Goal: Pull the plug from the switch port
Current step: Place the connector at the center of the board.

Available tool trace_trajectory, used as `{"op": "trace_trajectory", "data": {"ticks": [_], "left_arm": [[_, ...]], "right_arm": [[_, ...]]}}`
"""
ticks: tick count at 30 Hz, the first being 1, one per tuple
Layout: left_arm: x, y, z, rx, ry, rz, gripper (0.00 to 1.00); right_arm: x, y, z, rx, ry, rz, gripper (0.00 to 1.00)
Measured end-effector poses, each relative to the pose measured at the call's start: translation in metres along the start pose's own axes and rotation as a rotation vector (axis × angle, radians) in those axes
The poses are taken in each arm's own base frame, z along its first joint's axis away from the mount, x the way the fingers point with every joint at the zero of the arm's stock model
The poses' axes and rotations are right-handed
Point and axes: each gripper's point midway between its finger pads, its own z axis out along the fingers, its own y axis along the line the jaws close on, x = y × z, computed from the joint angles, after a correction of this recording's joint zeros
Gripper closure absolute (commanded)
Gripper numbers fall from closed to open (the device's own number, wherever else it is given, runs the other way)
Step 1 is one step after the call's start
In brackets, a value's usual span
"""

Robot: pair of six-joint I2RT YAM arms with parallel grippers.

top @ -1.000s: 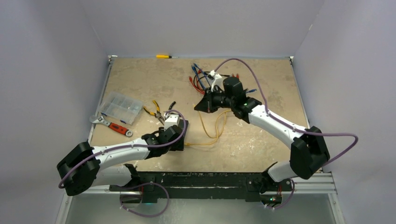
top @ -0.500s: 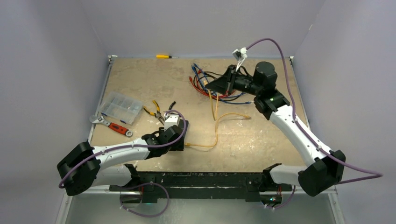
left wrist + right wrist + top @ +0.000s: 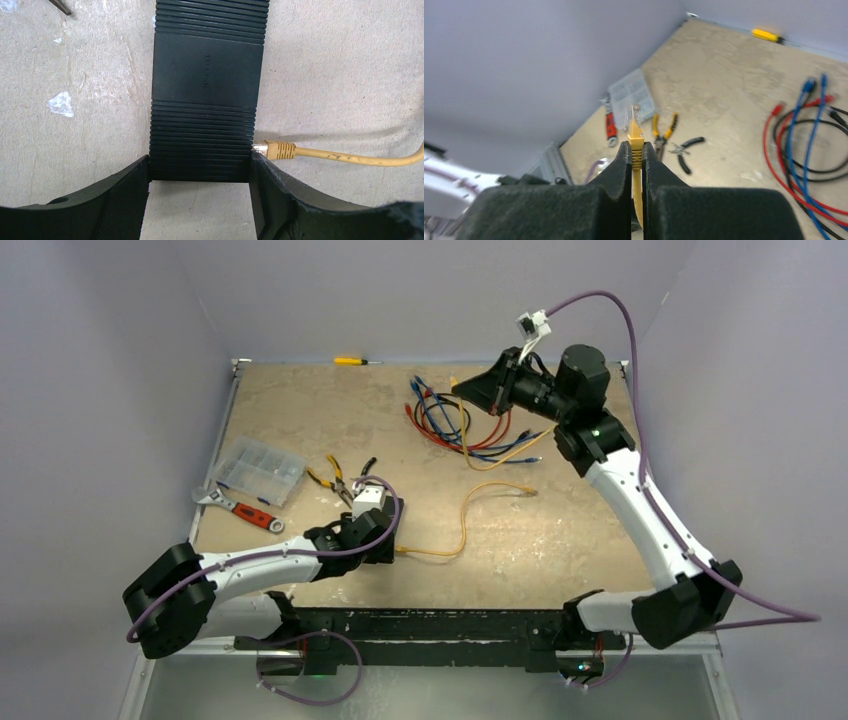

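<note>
The switch (image 3: pixel 205 85), a flat ribbed black box, lies on the table with my left gripper (image 3: pixel 200 165) shut on its near end, a finger against each side. A yellow plug (image 3: pixel 277 149) sits in the switch's right face beside my right finger, and its cable (image 3: pixel 462 525) runs off across the table. My right gripper (image 3: pixel 636 145) is shut on another yellow plug (image 3: pixel 635 127) with a clear tip. It holds this plug in the air over the back right of the table (image 3: pixel 458 388). That plug's cable (image 3: pixel 463 430) hangs down from it.
A tangle of red, blue and black cables (image 3: pixel 470 425) lies under the right gripper. At the left are a clear compartment box (image 3: pixel 258 470), a red wrench (image 3: pixel 245 510) and pliers (image 3: pixel 330 478). A yellow screwdriver (image 3: pixel 352 361) lies by the back wall.
My right gripper has risen from mid-table and swung to the back right with the yellow plug in it, its cable trailing after. The left arm and the switch have not moved.
</note>
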Motion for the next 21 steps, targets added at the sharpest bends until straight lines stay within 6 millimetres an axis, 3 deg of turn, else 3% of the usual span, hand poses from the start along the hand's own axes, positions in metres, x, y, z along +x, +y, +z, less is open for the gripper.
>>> {"op": "trace_trajectory", "data": {"ticks": [9, 16, 21], "left_arm": [[0.0, 0.0, 0.001, -0.005, -0.001, 0.002, 1.0], [-0.002, -0.001, 0.003, -0.01, -0.003, 0.003, 1.0], [-0.003, -0.002, 0.004, -0.012, -0.003, 0.004, 1.0]], "right_arm": [[0.022, -0.1, 0.032, 0.266, 0.098, 0.029, 1.0], [0.024, -0.153, 0.05, 0.358, 0.12, 0.029, 1.0], [0.042, -0.191, 0.07, 0.397, 0.163, 0.055, 1.0]]}}
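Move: The right hand holds the yellow plug high up; the cable pile it carries it to lies about 15 cm farther out, 5 cm to the right and 40 cm below. At table height too, the switch is roughly 10 cm back and 12 cm left, and the still plugged cable's free end some 2 cm back and 17 cm right. From the left hand, the pile is around 27 cm ahead, 19 cm right, 2 cm lower. The right hand carries the pinched yellow plug about 16 cm forward and 13 cm down, towards the cable pile. ##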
